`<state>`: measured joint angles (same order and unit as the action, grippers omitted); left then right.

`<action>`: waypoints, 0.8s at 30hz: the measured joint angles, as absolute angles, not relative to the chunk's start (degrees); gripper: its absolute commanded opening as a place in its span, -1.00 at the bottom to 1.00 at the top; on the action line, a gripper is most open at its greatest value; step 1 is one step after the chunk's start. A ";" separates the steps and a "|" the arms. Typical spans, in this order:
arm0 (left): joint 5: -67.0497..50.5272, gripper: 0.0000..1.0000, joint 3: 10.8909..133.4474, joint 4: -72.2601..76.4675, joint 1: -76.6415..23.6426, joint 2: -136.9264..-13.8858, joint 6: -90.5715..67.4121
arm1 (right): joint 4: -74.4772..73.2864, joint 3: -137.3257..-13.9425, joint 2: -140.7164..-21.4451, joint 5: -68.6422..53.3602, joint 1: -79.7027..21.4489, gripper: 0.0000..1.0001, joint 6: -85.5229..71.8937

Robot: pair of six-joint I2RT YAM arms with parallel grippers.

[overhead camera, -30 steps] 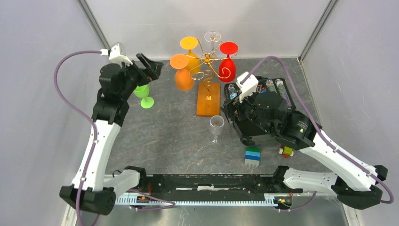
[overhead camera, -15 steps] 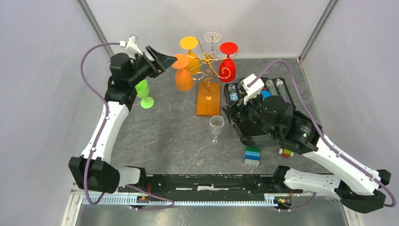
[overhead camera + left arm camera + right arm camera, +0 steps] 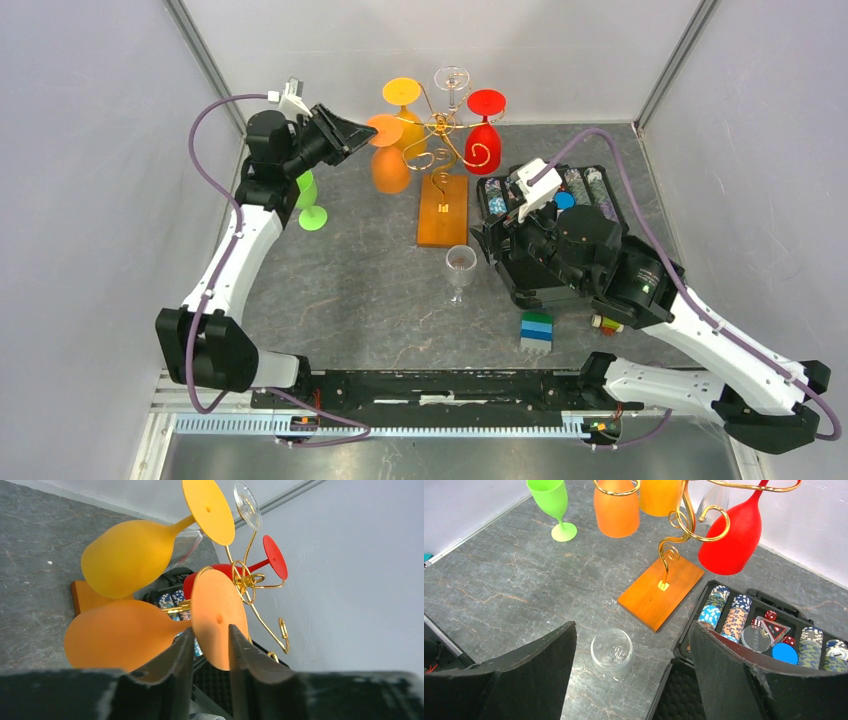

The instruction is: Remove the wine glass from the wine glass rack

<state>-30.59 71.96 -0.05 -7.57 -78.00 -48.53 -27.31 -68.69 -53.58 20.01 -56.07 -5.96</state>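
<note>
The wine glass rack point(image 3: 443, 210), gold wire on an orange-brown wooden base, stands at the back centre. Hanging upside down from it are an orange wine glass point(image 3: 390, 172), a yellow one point(image 3: 402, 92), a red one point(image 3: 483, 145) and a clear one point(image 3: 452, 78). My left gripper point(image 3: 365, 128) is at the orange glass's foot. In the left wrist view its fingers point(image 3: 182, 650) have narrowed around that foot disc point(image 3: 217, 615), one on each side; whether they press on it is unclear. My right gripper point(image 3: 633, 625) hangs open above a clear glass point(image 3: 612, 652) standing on the table.
A green wine glass point(image 3: 308, 200) stands upright under the left arm. An open black case of poker chips point(image 3: 774, 625) lies right of the rack, partly under the right arm. A stack of blue blocks point(image 3: 537, 331) and a small toy point(image 3: 606, 322) sit at the front right.
My left arm moved from beside the green glass and reached right to the orange glass's foot, its jaws narrowing around it. The right arm shifted slightly.
</note>
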 measured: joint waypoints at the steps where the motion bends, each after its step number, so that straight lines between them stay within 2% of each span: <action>1: -30.57 -0.51 71.92 0.16 -7.57 -78.13 -48.77 | -27.18 -68.60 -53.54 20.01 -56.07 0.73 -5.98; 5: -30.57 -0.94 71.81 0.64 -7.57 -78.28 -49.91 | -26.72 -68.12 -53.36 20.03 -56.07 0.72 -6.17; 24: -27.05 -0.95 66.61 13.67 -7.57 -76.95 -62.76 | -25.93 -66.61 -51.64 20.80 -56.07 0.71 -6.42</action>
<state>-27.05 66.61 13.67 -7.57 -76.95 -62.76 -25.93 -66.61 -51.64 20.80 -56.07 -6.42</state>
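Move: The orange wine glass hangs upside down with its foot level with the left fingertips; its middle lies about 3 cm right, 1 cm ahead and 9 cm below the hand. The yellow glass hangs about 8 cm ahead and 6 cm right of the left hand, at similar height, and the rack's hub is some 13 cm right and 3 cm ahead. From the right hand, the orange glass is roughly 20 cm ahead, 18 cm left and 9 cm lower. The orange glass's foot, already between the left fingertips, gets its near rim pinched as the half-open fingers shut with the hand almost still. The left hand then lifts about 2.5 cm beside the rack and keeps its pinch, while the wrist turns some 15 degrees, its left side dipping and the fingertips tipping slightly up. ##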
